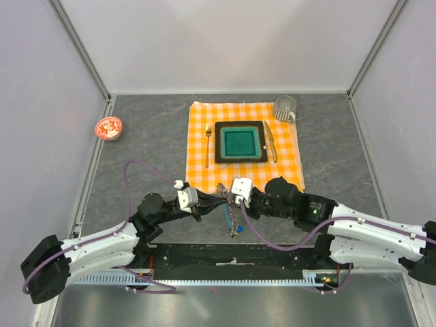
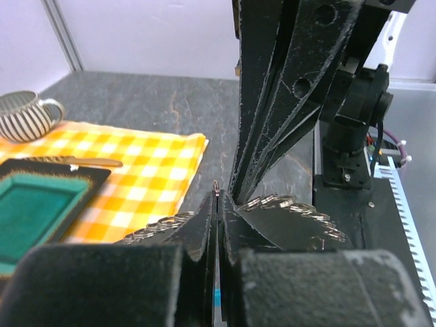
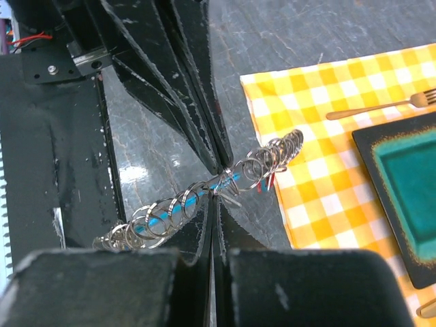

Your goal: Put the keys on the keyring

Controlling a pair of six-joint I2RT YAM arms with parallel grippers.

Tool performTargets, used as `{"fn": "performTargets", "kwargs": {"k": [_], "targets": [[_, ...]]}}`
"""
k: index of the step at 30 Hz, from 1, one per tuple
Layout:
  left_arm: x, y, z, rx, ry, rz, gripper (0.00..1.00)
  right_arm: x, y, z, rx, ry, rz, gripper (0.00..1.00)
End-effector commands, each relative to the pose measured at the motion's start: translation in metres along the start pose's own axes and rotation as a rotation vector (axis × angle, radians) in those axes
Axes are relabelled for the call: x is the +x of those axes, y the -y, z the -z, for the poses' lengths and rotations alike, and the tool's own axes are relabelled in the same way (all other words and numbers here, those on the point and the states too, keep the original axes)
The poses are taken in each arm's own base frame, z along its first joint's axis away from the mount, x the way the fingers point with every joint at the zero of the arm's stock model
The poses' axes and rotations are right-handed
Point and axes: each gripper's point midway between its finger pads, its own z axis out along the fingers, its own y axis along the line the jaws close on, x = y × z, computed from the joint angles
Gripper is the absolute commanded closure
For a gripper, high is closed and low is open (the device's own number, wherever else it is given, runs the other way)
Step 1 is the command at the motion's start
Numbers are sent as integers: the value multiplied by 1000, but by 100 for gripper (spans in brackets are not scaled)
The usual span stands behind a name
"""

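The keyring (image 1: 231, 214) is a string of silvery wire rings on a cyan-blue clip, hanging between both grippers over the dark table just in front of the checked cloth. My left gripper (image 1: 216, 198) is shut on a thin ring of it (image 2: 217, 187). My right gripper (image 1: 230, 199) meets it tip to tip and is shut on the same string (image 3: 177, 204). In the right wrist view a thin silvery sliver (image 3: 231, 199) sticks out beside my right fingertips. A small red piece (image 3: 270, 181) hangs among the rings. I cannot tell whether either is a key. No loose keys show.
A yellow checked cloth (image 1: 245, 146) lies behind, bearing a dark plate with a teal centre (image 1: 240, 142), a fork (image 1: 208, 146) and a knife (image 1: 270, 139). A striped mug (image 1: 285, 107) stands at its far right corner. A red-and-white dish (image 1: 108, 127) sits far left.
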Motion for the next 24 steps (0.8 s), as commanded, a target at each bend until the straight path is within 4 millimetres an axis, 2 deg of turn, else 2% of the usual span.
{"fn": "performTargets", "kwargs": {"k": [1, 3, 7, 11, 14, 17, 18, 19, 22, 24], "targets": [[-71, -2, -4, -8, 309, -110, 98, -18, 15, 3, 106, 110, -75, 100], [-67, -3, -5, -9, 315, -112, 98, -19, 21, 4, 146, 118, -107, 100], [-75, -3, -6, -6, 368, -152, 98, -18, 21, 2, 155, 100, -143, 97], [-73, -3, -4, -10, 374, -180, 98, -24, 23, 7, 165, 100, -172, 79], [-68, -6, 0, -32, 364, -194, 98, -24, 38, 20, 243, 85, -164, 67], [-67, -8, 4, -56, 369, -197, 98, -25, 53, 32, 274, 74, -118, 60], [-68, -8, 4, -55, 373, -206, 98, -30, 48, 33, 219, 92, -105, 59], [-69, -8, 5, -58, 376, -208, 98, -29, 59, 35, 225, 95, -92, 59], [-68, -9, 8, -67, 378, -197, 98, -26, 65, 35, 172, 148, -87, 58], [-70, -6, 9, -56, 386, -198, 98, -39, 61, 38, 109, 228, -59, 60]]}}
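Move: Both hands pinch the same part of the keyring, fingertips nearly meeting. For each, the keyring's middle lies about 3 cm back, 3 cm down and 1 cm towards the other hand. The key tags at its near end hang about 10 cm back from the right hand, level sideways, some 6 cm lower. From that hand the plate lies about 30 cm ahead and 3 cm right, the fork 30 cm ahead and 10 cm left, both around 18 cm below. The right hand eases forward a centimetre or so with its fingers still shut, then opens them to nearly half, lets go of the keyring and draws off faster, about 5.5 cm forward, 4 cm right and 3 cm up in all, turning some 15 degrees clockwise. The left hand keeps its pinch on the keyring, rising about 2 cm and tilting its right-pointing fingertips up by roughly 10 degrees. ##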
